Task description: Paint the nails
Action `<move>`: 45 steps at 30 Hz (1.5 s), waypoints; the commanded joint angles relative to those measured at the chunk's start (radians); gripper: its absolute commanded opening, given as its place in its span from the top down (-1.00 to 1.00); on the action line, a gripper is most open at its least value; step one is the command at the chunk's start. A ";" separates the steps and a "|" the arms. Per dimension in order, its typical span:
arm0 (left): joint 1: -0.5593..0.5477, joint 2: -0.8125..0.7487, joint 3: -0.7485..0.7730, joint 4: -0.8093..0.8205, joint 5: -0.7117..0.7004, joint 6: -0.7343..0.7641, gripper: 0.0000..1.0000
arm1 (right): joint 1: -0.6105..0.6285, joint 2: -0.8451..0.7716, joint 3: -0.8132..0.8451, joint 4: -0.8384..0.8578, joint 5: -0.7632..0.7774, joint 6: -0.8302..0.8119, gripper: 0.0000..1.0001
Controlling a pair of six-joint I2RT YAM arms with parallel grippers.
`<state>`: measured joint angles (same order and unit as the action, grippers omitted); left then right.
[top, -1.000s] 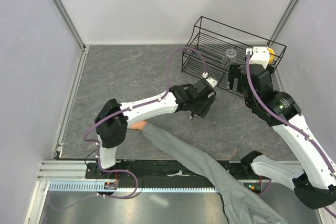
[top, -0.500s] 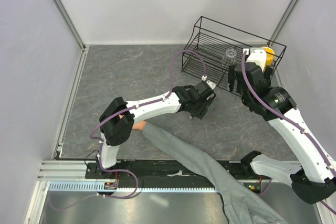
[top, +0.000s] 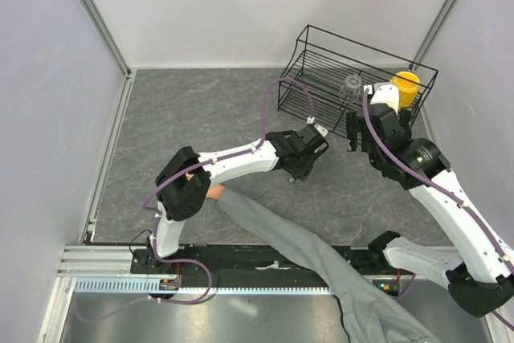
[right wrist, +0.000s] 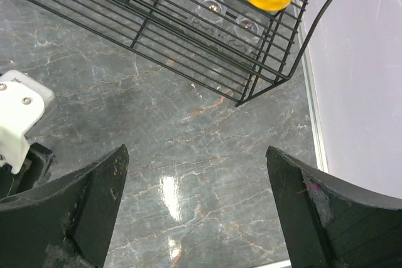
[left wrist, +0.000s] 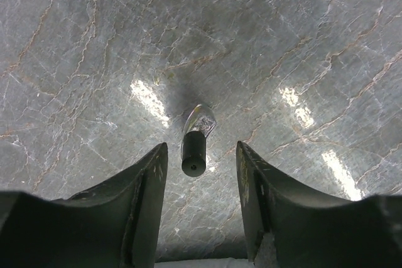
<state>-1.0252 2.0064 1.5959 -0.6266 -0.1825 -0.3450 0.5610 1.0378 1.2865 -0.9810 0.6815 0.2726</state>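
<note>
A small clear bottle (left wrist: pixel 195 145) with a black cap stands on the grey marble table (top: pixel 201 110). In the left wrist view my left gripper (left wrist: pixel 201 150) hangs over it, open, one finger on each side of the cap with a gap on both. From above, the left gripper (top: pixel 299 166) is at mid-table. A grey sleeve (top: pixel 281 234) lies across the near edge, and a bit of bare hand (top: pixel 213 192) shows at its end. The nails are hidden under my left arm. My right gripper (right wrist: pixel 196 150) is wide open over bare table, beside the basket (top: pixel 355 134).
A black wire basket (top: pixel 361 46) stands at the back right, holding a yellow cup (top: pixel 405 83) and a clear glass (top: pixel 351 86). Its corner (right wrist: pixel 242 100) lies just beyond the right fingers. White walls close in the table on three sides.
The left gripper has shifted slightly left over the bottle. The right arm has pulled back from the basket toward the near side, uncovering the yellow cup.
</note>
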 commanded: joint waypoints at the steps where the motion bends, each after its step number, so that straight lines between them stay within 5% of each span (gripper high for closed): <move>1: 0.001 0.012 -0.001 0.019 -0.005 0.011 -0.03 | -0.001 -0.048 0.010 0.038 -0.010 -0.041 -0.96; 39: 0.001 0.031 0.006 0.018 0.009 0.021 0.24 | -0.001 -0.036 -0.027 0.064 -0.068 -0.052 -0.96; 45: 0.001 0.032 0.013 0.018 0.002 0.032 0.49 | -0.003 -0.032 -0.038 0.071 -0.069 -0.050 -0.96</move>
<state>-1.0252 2.0285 1.5627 -0.6262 -0.1776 -0.3443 0.5610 1.0031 1.2568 -0.9360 0.6197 0.2310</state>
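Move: The nail polish bottle stands upright almost under my left hand, its middle about 1 cm to the left and 4 cm below, between my half-open fingers. The person's hand lies flat some 30 cm to my left hand's left and 1 cm back; the grey sleeve crosses about 18 cm straight behind, both around 6 cm lower. From my right hand the bottle is about 27 cm left, 1 cm back and 25 cm below. I narrow my left fingers around the bottle's black cap, from about half open to under a third. Meanwhile I ease the hand down about 2 cm in two short steps with a pause between, shifting some 1 cm left on the first so the cap sits centred. By the end the pads are right beside the cap; a firm pinch can't be seen yet. ##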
